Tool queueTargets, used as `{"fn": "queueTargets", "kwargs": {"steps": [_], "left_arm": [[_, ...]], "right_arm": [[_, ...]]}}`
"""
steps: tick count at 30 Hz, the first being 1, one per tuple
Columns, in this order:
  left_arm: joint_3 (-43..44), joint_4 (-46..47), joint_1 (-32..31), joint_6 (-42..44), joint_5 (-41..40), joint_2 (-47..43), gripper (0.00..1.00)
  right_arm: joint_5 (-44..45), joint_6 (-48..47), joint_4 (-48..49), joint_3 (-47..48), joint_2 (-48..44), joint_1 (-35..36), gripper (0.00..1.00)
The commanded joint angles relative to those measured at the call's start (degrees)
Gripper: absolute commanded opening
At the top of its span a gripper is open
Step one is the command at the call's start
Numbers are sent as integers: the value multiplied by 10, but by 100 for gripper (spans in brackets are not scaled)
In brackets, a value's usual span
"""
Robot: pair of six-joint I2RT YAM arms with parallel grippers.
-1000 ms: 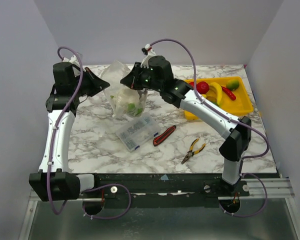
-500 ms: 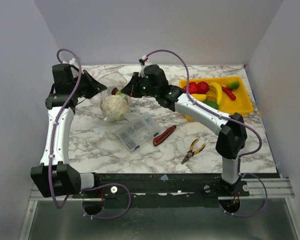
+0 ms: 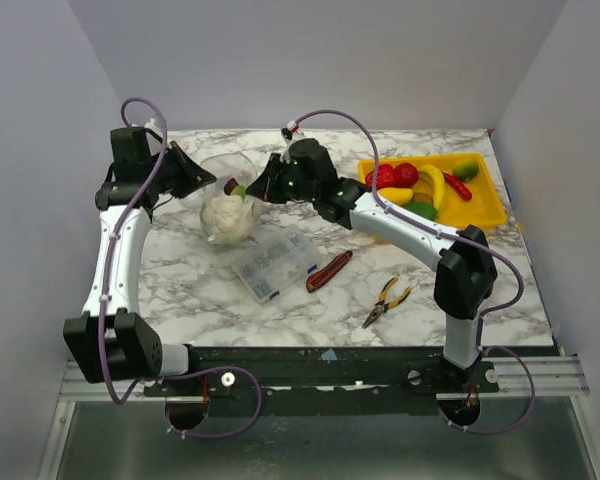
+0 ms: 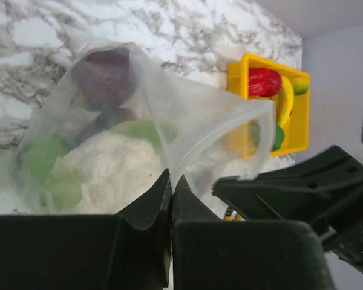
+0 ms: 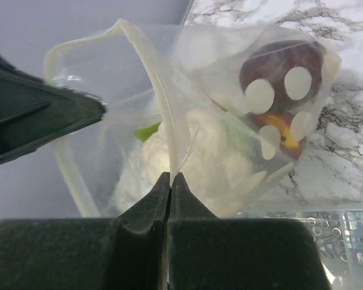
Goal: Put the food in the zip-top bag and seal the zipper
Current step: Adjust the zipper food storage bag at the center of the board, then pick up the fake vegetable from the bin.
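The clear zip-top bag (image 3: 227, 208) hangs low over the marble between my two grippers. Inside it lie a white cauliflower (image 3: 228, 216), a dark maroon piece (image 4: 103, 75) and green pieces (image 4: 43, 164). My left gripper (image 3: 206, 184) is shut on the bag's rim at its left side, as the left wrist view shows (image 4: 171, 180). On the right side of the mouth my right gripper (image 3: 254, 190) is shut on the zipper (image 5: 158, 80), its tips pinched together (image 5: 170, 176). The mouth gapes open between them. More food, red (image 3: 407, 174), yellow (image 3: 435, 183) and green (image 3: 466, 168), lies in the tray.
The yellow tray (image 3: 485, 222) stands at the back right. A clear compartment box (image 3: 273, 262) lies just in front of the bag, a red-and-black knife (image 3: 328, 271) and yellow-handled pliers (image 3: 388, 300) further right. Grey walls close in the table on three sides.
Both grippers have come down with the bag. It hung higher and stretched a second ago; now it sags low with the cauliflower near the table.
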Motion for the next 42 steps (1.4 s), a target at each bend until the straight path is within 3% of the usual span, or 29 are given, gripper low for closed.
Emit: {"fn": "queueTargets", "kwargs": {"steps": [1,6,13,18,23,31,35,42], "left_arm": [[5,52,3,-14,-5,-57,0],[14,-10,4,34,7,6,0],[-8,18,0,55,-22,-22,0],[-20,16,-10,74,-49,-22,0],[-24,25,-11,69,-26,-17,0],[-25,28,-11,63,-7,-13,0],[-22,28,-10,60,2,-10,0],[-24,30,-11,58,10,-8,0]], "right_arm": [[-10,6,46,-4,-38,-2,0],[-7,20,59,-59,-31,-3,0],[-8,-4,44,-68,-40,-3,1],[4,-49,-27,-13,-38,-2,18],[63,-103,-80,-10,-81,-2,37],[268,-212,-112,-110,-214,-6,60],[342,-231,-117,-182,-262,-56,63],[334,-194,-129,-271,-287,-220,64]]}}
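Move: Off to the right hand's right, about 43 cm, and some 11 cm farther out lies the yellow tray, 14 cm lower. The cauliflower in the bag is 8 cm left of that hand, level and 11 cm below; the clear parts box is 8 cm back, 4 cm right, and the red knife 8 cm back, 16 cm right, both 17 cm down. From the left hand, the cauliflower is 3 cm back, straight ahead-line, 12 cm below. Bobbing the zip-top bag by its rim, both hands rise 2 to 5 cm and dip again to just below their start; the left then keeps its pinch there. The right opens its fingers to nearly two thirds, lets go of the rim, lifts clear, and speeds about 27 cm right towards the yellow tray, slightly forward and sinking late, turning some 35 degrees clockwise and rolling right side up. ##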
